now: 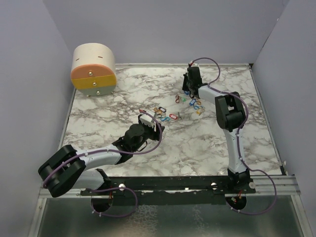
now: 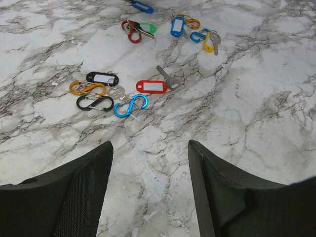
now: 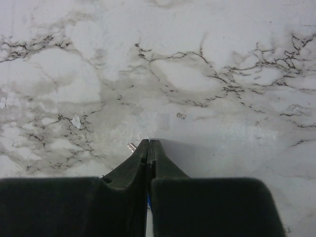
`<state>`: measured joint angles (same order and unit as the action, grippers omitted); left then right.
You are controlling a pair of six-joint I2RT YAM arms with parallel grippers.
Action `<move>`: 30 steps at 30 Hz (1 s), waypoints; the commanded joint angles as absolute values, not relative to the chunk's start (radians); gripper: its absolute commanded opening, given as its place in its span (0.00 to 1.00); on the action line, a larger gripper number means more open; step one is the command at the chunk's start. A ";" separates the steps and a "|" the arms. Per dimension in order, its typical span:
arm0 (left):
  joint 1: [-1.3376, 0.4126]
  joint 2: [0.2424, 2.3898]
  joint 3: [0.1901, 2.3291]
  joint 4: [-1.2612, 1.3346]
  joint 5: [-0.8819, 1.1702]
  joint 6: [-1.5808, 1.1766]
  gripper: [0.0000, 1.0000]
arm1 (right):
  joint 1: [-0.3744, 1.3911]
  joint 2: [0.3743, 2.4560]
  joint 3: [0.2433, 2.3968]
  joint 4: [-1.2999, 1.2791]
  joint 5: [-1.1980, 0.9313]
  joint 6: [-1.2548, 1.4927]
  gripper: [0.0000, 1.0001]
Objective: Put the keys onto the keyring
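Note:
Coloured keys and carabiner keyrings lie scattered mid-table [image 1: 180, 106]. In the left wrist view, a red key [image 2: 150, 86] lies next to a blue carabiner keyring [image 2: 131, 105], with black [image 2: 94, 102] and orange [image 2: 88, 88] carabiners to the left. Farther off lie a green key [image 2: 148, 28], a blue key [image 2: 177, 25] and a yellow key [image 2: 209, 42]. My left gripper [image 2: 150, 144] [image 1: 154, 121] hovers open just short of them, nothing between its fingers. My right gripper [image 3: 148, 141] [image 1: 189, 92] is shut at the table surface on a blue piece; a metal tip [image 3: 131, 146] pokes out beside the fingers.
A round wooden box [image 1: 94, 69] with an orange front stands at the back left corner. Grey walls close in the marble table [image 1: 207, 148] on the left, back and right.

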<state>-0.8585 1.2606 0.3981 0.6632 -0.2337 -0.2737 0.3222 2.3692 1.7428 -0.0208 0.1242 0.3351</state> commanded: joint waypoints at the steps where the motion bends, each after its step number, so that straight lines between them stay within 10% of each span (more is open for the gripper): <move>1: -0.851 1.261 0.416 0.664 -0.244 -0.267 0.64 | 0.324 2.284 1.662 0.034 0.116 0.335 0.01; 8: -0.853 1.257 0.415 0.664 -0.238 -0.273 0.64 | 0.324 2.243 1.610 0.044 0.093 0.328 0.21; 30: -0.853 1.275 0.428 0.663 -0.224 -0.281 0.65 | 0.325 2.093 1.404 0.127 0.038 0.351 0.36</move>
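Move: The right hand's shut fingertips are down at the far blue key tag, whose middle lies about 1 cm back and 1 cm below. The green tag is some 7 cm back and 1 cm left. The red carabiner lies about 7 cm back and 4 cm left, and the second blue tag roughly 8 cm back and 3 cm right. From the idle left hand, the far blue tag is about 31 cm ahead, 16 cm right and 12 cm down. The right hand's shut fingertips, already on the far blue tag with its key, drag it back towards the robot, then part to about a third open and let go. In all the hand draws back about 5 cm towards the green tag, skimming level over the table until it lifts a good centimetre near the end, fingers still opening. ##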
